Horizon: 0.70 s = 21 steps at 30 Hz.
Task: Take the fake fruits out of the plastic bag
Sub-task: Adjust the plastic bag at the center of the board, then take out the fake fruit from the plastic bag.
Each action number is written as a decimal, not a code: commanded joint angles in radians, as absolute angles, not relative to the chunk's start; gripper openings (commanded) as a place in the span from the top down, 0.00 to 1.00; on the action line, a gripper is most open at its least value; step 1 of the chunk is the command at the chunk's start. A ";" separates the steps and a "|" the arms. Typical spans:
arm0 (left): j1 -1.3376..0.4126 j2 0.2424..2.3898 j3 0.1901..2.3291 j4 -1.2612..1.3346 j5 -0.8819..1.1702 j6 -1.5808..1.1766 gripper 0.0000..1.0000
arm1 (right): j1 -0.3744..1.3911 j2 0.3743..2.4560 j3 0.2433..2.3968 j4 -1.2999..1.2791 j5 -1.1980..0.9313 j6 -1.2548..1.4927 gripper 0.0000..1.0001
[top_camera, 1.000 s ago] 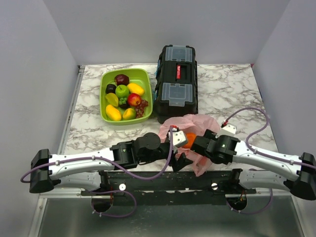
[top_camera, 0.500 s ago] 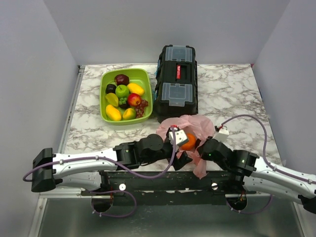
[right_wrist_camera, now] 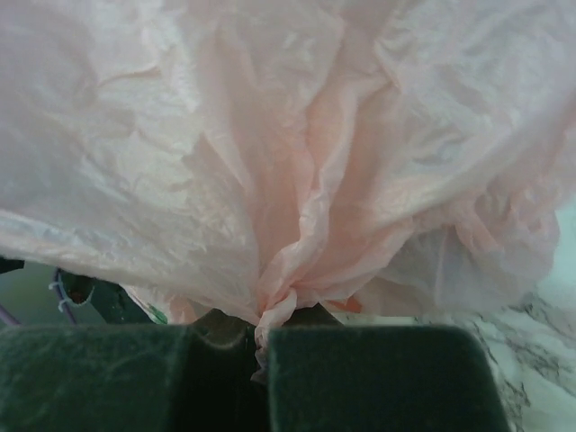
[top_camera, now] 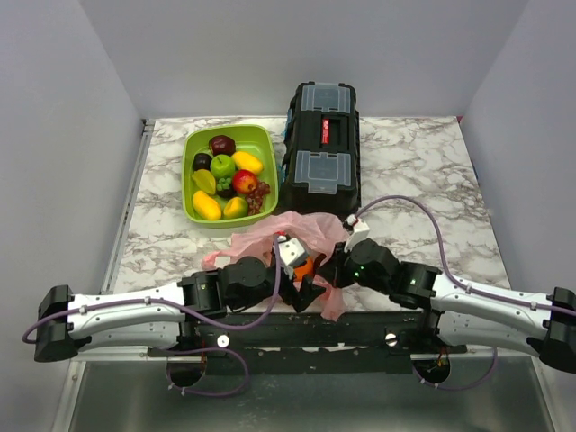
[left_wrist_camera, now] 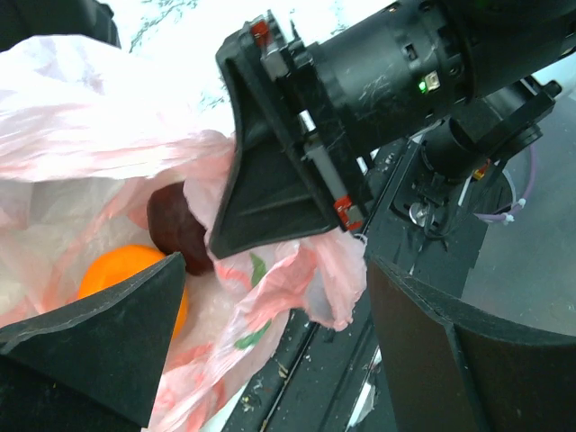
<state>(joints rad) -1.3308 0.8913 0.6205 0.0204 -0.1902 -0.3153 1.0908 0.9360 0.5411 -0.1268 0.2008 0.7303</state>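
The pink plastic bag [top_camera: 270, 236] lies crumpled at the table's near edge, between my two grippers. My right gripper [top_camera: 326, 270] is shut on a bunched fold of the bag [right_wrist_camera: 270, 135], and the film is pinched tight between its pads [right_wrist_camera: 360, 378]. Open, my left gripper [left_wrist_camera: 274, 270] straddles the bag's loose edge [left_wrist_camera: 297, 270] with nothing gripped. Inside the bag I see an orange [left_wrist_camera: 117, 274] and a dark red fruit [left_wrist_camera: 175, 225]. The orange [top_camera: 307, 266] also shows from above, just beside my left gripper [top_camera: 301, 288].
A lime-green tray [top_camera: 187, 171] holding several fruits stands at the back left. A black toolbox [top_camera: 322, 144] stands right of it. The black mounting rail [top_camera: 297, 328] runs just below the bag, and the bag's edge hangs over it.
My right gripper has gone from open to shut on the bag and swung left. The bag has shifted left with it and spread out. My left arm has drawn back to the left.
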 commanded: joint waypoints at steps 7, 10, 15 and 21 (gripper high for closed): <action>-1.283 0.943 0.512 0.075 -0.207 -0.435 0.31 | 1.089 0.799 0.493 -0.544 0.245 1.079 0.99; -1.244 1.036 0.541 0.074 -0.188 -0.446 0.38 | 1.089 0.759 0.482 -0.563 0.249 1.098 0.99; -1.191 1.148 0.593 0.112 -0.183 -0.425 0.40 | 1.090 0.803 0.478 -0.481 0.179 1.053 0.99; -1.163 1.265 0.635 0.153 -0.179 -0.405 0.42 | 1.092 0.879 0.471 -0.470 0.177 1.034 0.99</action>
<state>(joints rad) -1.1793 1.2156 0.6041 0.0746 -0.2050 -0.4236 1.0908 0.8593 0.4934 -0.4728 0.1947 1.0435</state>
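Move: Ahead of the left hand by about 5 cm, some 2 cm to its left and 16 cm below, lies the orange in the open plastic bag. The dark fruit stands about 6 cm ahead and 2 cm to the right of that hand, and the toolbox about 32 cm ahead, 2 cm right. From the right hand, which already pinches the bag, the table's near edge is roughly 13 cm straight back and 12 cm lower; the orange is about 7 cm left, 1 cm back. Plunging about 10 cm, the left hand also reaches some 5 cm forward into the bag beside the fruit, its fingers tipping steeper, swinging slightly counter-clockwise and closing partway. The right hand, still shut on the gathered film, draws it about 5 cm right, as much down and nearly as far back towards the near edge, pitching down some 20 degrees. ##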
